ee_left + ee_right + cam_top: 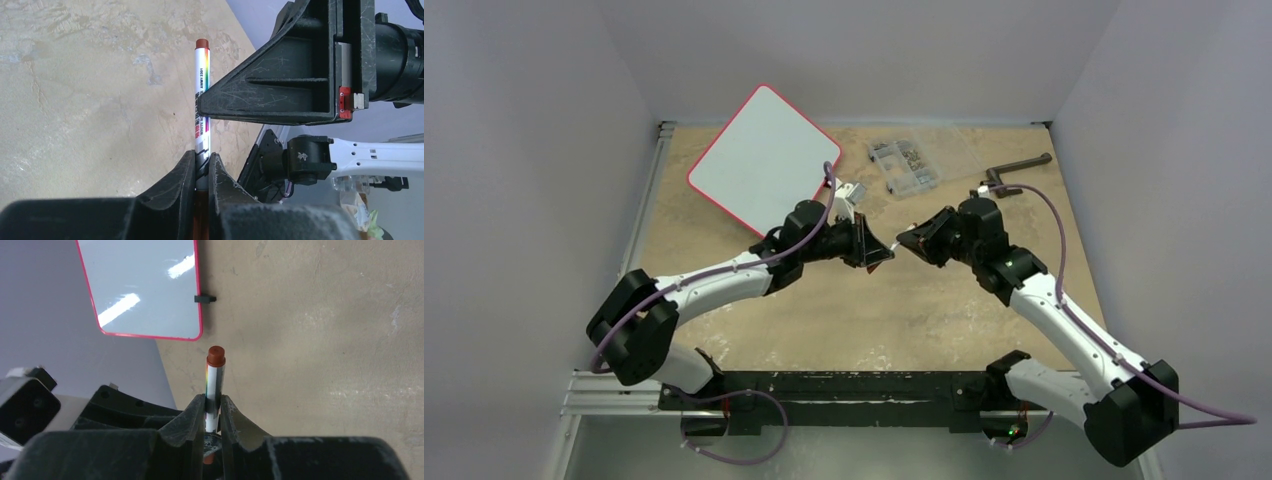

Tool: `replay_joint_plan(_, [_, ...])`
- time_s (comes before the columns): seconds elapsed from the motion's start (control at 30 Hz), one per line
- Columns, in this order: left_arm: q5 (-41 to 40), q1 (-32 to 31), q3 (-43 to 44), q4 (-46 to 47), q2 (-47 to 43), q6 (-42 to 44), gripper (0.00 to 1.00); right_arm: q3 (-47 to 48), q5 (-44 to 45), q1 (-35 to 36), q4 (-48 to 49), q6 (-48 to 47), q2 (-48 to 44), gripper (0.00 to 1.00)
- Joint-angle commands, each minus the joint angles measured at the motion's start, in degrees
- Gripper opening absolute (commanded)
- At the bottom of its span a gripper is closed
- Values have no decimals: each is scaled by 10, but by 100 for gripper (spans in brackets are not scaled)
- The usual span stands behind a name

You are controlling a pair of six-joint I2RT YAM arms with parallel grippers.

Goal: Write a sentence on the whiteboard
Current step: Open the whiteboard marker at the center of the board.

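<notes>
A white marker [202, 100] with a rainbow stripe and dark red ends hangs above the table between both arms. My left gripper [201, 155] is shut on one end of it. My right gripper [213, 399] is shut on the marker's [214, 382] barrel, and one of its fingers [270, 92] crosses in front of the marker in the left wrist view. In the top view the two grippers [879, 252] [911, 243] meet tip to tip. The whiteboard [764, 160] lies tilted at the back left, apart from both grippers. Its white face [145, 285] shows no sentence.
A small clear parts box [904, 165] sits at the back centre. A dark handled tool [1019, 170] lies at the back right. A black foot [205, 298] sticks out from the board's red rim. Grey walls close in the table on three sides.
</notes>
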Motion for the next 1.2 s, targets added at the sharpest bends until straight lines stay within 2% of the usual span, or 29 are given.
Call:
replay_joint_plan(0.0, [60, -6, 51, -31, -21, 48, 0, -2, -64, 7, 53, -70, -28, 29])
replay_joint_plan(0.17, [72, 1, 58, -71, -41, 87, 0, -12, -71, 7, 52, -113, -64, 63])
replay_joint_plan(0.3, [88, 14, 63, -94, -63, 117, 0, 3, -76, 7, 27, -159, -72, 81])
replay_joint_plan(0.5, [212, 72, 69, -96, -79, 128, 0, 22, -93, 7, 22, -225, -85, 98])
replay_joint_plan(0.63, [270, 105, 78, -103, -82, 135, 0, 18, -82, 7, 44, -240, -115, 99])
replay_joint_plan(0.73, [291, 108, 104, -160, -84, 181, 0, 33, -139, 7, 55, -281, -112, 99])
replay_joint_plan(1.03, [381, 109, 184, -276, -81, 251, 0, 57, -201, 7, 70, -320, -106, 99])
replay_joint_plan(1.17, [411, 109, 210, -312, -87, 269, 0, 47, -248, 7, 112, -328, -110, 91])
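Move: Both hands hold the whiteboard marker above the table. The left hand grips just above the brown cap, and the marker's middle lies about 2 cm ahead, 2 cm right and 1 cm above it; from the right hand, the middle is about 2 cm back, 2 cm left and 1 cm below. From the left hand, the whiteboard's middle lies roughly 29 cm ahead, 31 cm left and 18 cm below, the parts box about 29 cm ahead, 7 cm right and equally low. The right hand opens its fingers wide, lets go of the marker barrel and draws up about 9 cm and back some 5 cm, its fingers tipping upward and swinging counter-clockwise so they face the marker's tail end. Meanwhile the left hand keeps its shut grip just above the cap and carries the marker about 10 cm up, first easing back, then left, then back again, while turning some 30 degrees clockwise. ##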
